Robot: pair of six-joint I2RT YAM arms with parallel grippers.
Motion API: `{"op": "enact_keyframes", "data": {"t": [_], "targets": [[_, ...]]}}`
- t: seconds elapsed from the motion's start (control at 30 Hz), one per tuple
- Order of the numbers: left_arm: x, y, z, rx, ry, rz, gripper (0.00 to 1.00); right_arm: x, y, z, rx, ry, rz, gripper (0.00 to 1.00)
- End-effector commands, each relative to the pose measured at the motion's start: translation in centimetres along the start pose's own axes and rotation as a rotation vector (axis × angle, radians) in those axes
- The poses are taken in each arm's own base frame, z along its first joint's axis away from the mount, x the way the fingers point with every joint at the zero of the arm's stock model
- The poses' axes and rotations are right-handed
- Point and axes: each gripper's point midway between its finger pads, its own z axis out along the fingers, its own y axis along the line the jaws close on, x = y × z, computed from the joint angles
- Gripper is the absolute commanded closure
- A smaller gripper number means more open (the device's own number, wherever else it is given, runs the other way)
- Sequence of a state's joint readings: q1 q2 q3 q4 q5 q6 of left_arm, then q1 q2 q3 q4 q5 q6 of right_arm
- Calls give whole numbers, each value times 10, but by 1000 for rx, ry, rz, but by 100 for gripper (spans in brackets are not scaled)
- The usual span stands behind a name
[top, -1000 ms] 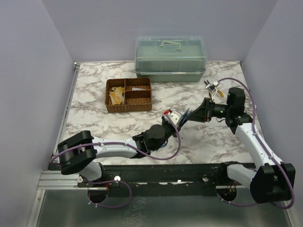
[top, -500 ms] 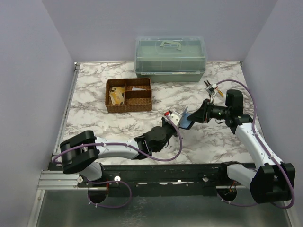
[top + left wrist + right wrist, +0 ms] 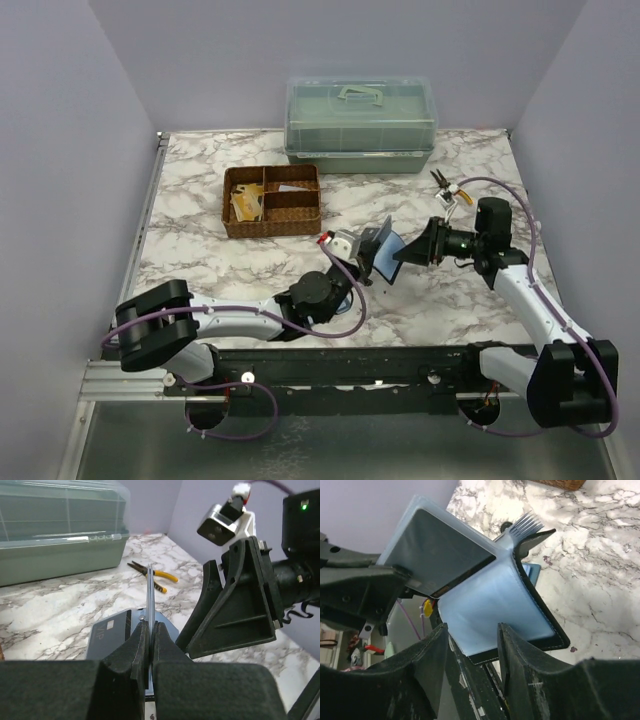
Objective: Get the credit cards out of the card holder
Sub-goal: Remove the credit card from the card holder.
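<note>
The card holder hangs open above the table's middle, black outside and blue-grey inside. My left gripper is shut on the thin edge of one flap, which stands upright between its jaws. A dark credit card sits in the holder's sleeve; in the left wrist view it shows as a grey card marked VIP. My right gripper is open, its fingers standing either side of the other flap's lower edge with gaps showing. From above, the right gripper meets the holder from the right.
A brown wicker basket with compartments lies at the back left. A green lidded box stands along the back wall. Yellow-handled pliers lie on the marble near the right arm.
The left gripper has raised and turned the card holder a little, and it now hangs wider open. The right gripper's jaws have widened off the flap they pinched.
</note>
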State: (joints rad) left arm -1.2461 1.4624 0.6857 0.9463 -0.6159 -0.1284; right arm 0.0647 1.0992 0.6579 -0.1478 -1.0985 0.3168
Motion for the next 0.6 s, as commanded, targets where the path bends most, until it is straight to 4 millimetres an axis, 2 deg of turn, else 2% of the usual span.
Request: {"op": "enact_keyframes", "data": {"t": [0.0, 0.1, 0.23, 0.43, 0.57], "targets": [[-49, -3, -10, 3, -180, -323, 100, -13, 24, -9, -157, -30, 12, 50], [-46, -4, -16, 32, -189, -395, 100, -16, 36, -14, -223, -25, -60, 48], [-43, -4, -25, 106, -194, -511, 100, -17, 46, -19, -266, -16, -199, 40], [-44, -14, -37, 212, -200, -583, 100, -14, 41, -18, -269, -19, -256, 30], [-46, -23, -41, 273, -195, -586, 100, -20, 32, -15, -238, -28, -303, 25]]}}
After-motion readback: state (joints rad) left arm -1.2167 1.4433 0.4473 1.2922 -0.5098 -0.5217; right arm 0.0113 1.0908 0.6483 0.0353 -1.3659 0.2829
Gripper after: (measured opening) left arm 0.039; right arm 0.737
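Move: The left hand already pinches an inner leaf of the card holder, whose middle lies about 3 cm to its right, 1 cm ahead and 3 cm below. From the right hand, fingers part open, the holder is some 4 cm to the left, level fore and aft, about 1 cm lower. The blue booklet lies roughly 12 cm back and 12 cm left of the left hand; the pliers some 19 cm ahead and 14 cm right of the right hand, both things far below. Left, still pinching the holder's leaf, draws back-left, rolling left-side-down; right hand rises about 3.5 cm and opens wider. ##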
